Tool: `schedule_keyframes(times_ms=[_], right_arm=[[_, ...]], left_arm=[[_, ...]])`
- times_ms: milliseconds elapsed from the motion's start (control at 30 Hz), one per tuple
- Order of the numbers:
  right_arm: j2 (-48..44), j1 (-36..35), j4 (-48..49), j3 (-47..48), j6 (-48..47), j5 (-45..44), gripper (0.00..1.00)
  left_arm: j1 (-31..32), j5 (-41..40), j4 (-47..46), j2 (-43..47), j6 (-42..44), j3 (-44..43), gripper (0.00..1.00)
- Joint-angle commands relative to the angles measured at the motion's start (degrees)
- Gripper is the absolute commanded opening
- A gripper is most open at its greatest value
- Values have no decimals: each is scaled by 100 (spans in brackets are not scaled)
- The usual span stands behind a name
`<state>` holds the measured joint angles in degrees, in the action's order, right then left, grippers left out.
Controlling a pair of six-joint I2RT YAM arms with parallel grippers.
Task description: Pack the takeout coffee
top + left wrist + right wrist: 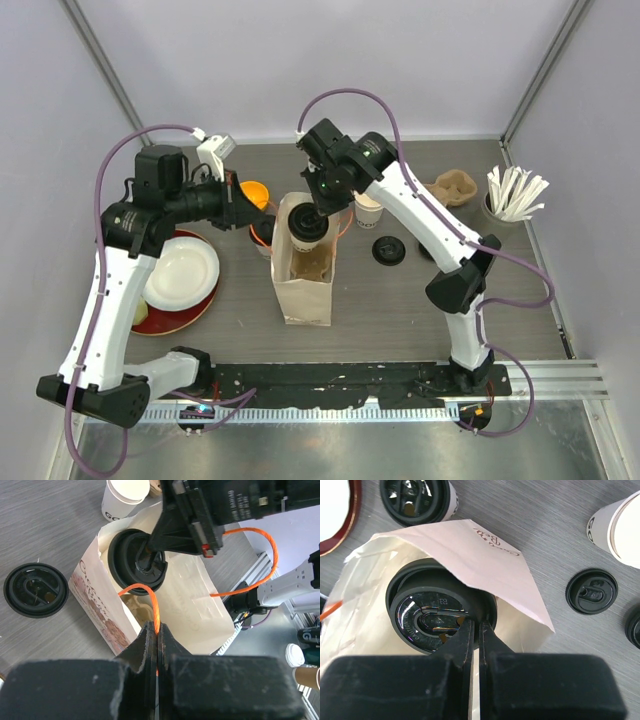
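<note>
A takeout coffee cup with a black lid (437, 612) hangs in the mouth of the paper bag (305, 290). My right gripper (479, 625) is shut on the rim of that lid, which also shows in the left wrist view (136, 560). My left gripper (157, 630) is shut on the bag's orange cord handle (150, 597), holding that side up. From above, the right gripper (312, 215) is over the bag mouth and the left gripper (252, 212) just left of it. A second lidded coffee cup (417, 497) stands on the table beside the bag.
A lidless white cup (368, 208) stands right of the bag, with a loose black lid (388, 250) on the table near it. A pulp carrier (452, 187) and a cup of stirrers (515, 195) sit at the back right. A white plate on a red tray (195, 312) lies left.
</note>
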<state>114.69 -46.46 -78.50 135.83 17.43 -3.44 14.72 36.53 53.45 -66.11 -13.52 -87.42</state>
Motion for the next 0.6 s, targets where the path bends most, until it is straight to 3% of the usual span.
schedule_keyframes(times_ms=[0, 567], right_arm=[[245, -56, -720, -83, -73, -262, 1], [641, -92, -394, -768, -91, -105, 1]], left_arm=[[31, 170, -256, 168, -37, 58, 0], [31, 144, -239, 238, 7, 155, 0]])
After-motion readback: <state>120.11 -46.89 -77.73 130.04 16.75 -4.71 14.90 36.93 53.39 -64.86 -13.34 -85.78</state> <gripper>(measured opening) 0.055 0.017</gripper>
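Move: The right hand holds a lidded coffee cup just inside the paper bag's mouth. The bag's middle lies about 4 cm back, 4 cm left and 13 cm below it, with the carrier tray 3 cm back, 4 left and 23 down. Another lidded cup stands outside, 18 cm left and 1 ahead; a loose lid lies 15 cm right and 1 ahead. From the left hand, the bag's middle is some 11 cm right, 3 ahead and 21 below. The right hand lowers the pinched cup about 7 cm into the bag; the left keeps the orange handle. ##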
